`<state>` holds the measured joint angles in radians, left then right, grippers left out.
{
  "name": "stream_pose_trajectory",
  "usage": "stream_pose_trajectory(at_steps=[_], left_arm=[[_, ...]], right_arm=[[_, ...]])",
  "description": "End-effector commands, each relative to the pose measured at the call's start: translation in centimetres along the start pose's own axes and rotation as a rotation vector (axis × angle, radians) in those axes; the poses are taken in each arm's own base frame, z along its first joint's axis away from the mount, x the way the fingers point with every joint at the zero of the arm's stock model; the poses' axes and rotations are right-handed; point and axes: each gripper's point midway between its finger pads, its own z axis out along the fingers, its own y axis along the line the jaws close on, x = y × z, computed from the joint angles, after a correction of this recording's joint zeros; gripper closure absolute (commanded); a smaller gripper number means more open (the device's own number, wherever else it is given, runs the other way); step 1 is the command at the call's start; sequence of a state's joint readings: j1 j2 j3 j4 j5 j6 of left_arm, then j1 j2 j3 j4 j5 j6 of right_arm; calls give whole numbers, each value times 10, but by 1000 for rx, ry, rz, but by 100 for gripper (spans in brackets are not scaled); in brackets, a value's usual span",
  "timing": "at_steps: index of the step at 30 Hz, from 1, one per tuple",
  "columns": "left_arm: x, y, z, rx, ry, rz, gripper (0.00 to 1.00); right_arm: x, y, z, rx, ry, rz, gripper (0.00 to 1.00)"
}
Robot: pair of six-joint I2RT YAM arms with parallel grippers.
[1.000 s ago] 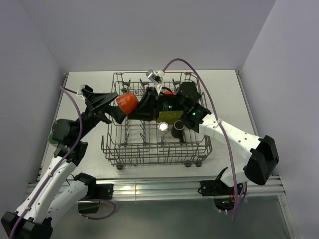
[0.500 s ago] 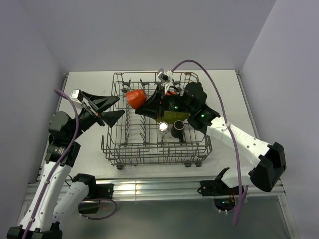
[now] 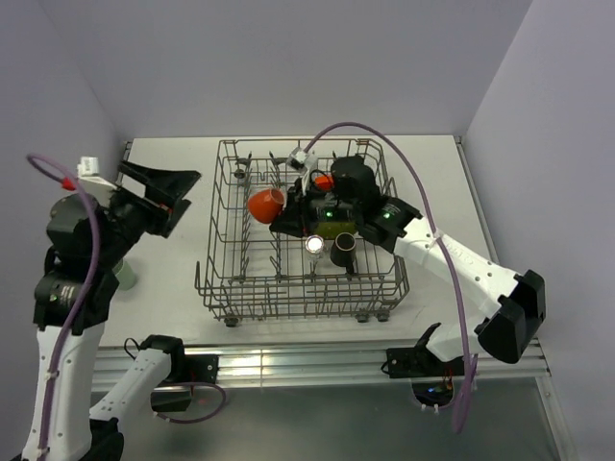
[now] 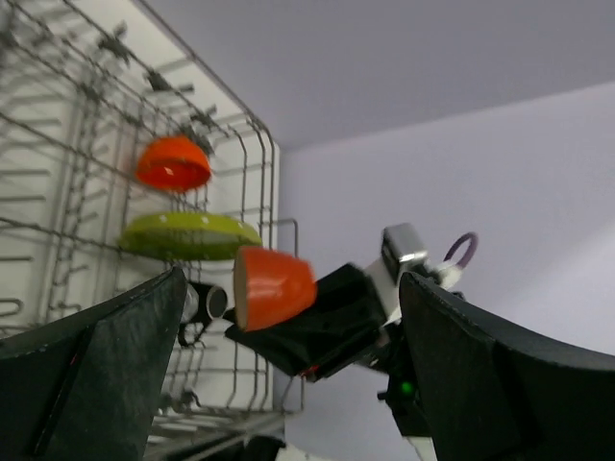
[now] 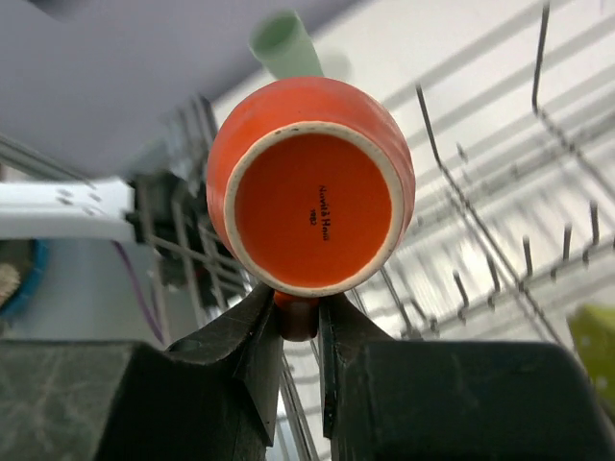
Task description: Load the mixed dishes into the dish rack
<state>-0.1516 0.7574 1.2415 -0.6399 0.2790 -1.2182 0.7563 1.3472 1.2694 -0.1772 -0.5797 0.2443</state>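
Observation:
My right gripper [image 3: 282, 217] is shut on the handle of the small orange cup [image 3: 266, 205], holding it tilted over the left-centre of the grey wire dish rack [image 3: 213, 280]. In the right wrist view the cup's base [image 5: 312, 197] faces the camera and its handle sits pinched between the fingers [image 5: 252, 331]. My left gripper [image 3: 190, 190] hangs open and empty left of the rack. Inside the rack are an orange bowl [image 3: 325, 181], a yellow-green plate [image 4: 189, 235], a clear glass [image 3: 314, 245] and a dark mug [image 3: 343, 250]. A pale green cup [image 3: 123, 275] lies on the table by the left arm.
The rack's upright tines [image 5: 538, 77] stand well below the held cup. Walls close in the table at the back and on both sides. The right arm's purple cable [image 3: 384, 144] arcs over the rack's back right corner.
My left gripper has drawn back to the left, away from the orange cup and off the rack, jaws wide. The right gripper has kept the cup and shifted it slightly right.

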Motion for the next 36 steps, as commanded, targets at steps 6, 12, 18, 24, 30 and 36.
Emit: stream_pose_trajectory(at_steps=[6,12,18,24,30,36], left_arm=[[-67,1,-61,-200,-378,206,1],[-64,-3,-64,-168,-373,209,1],[-62,0,-61,-174,-361,210,1],[-60,-2,-61,-157,-355,209,1],[-60,0,-60,-160,-353,211,1],[-60,1,-59,-161,-351,214,1]], right_arm=[[46,-29,20,161,140,-67,100],[66,-66,42,312,220,-70,100],[77,-95,51,431,292,-68,100],[83,-106,52,467,311,-82,100],[95,-100,52,455,362,-89,100],[111,-93,53,448,435,-105,100]])
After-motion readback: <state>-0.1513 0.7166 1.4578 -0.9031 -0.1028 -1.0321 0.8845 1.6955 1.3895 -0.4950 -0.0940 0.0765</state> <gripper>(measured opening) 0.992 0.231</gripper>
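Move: The right hand already grips the orange mug above the rack; the empty rack spot it heads for is about 25 cm below, some 5 cm ahead and 3 cm left. From that hand, about 22 cm lower, the glass stands 4 cm ahead and 10 right, the dark mug 3 ahead and 17 right, and the green plate 8 ahead and 14 right. From the open left hand, the spot is roughly 5 cm ahead, 12 right and 34 below. The right hand sinks some 16 cm, tipping the held mug down towards the rack; the left withdraws leftward. ##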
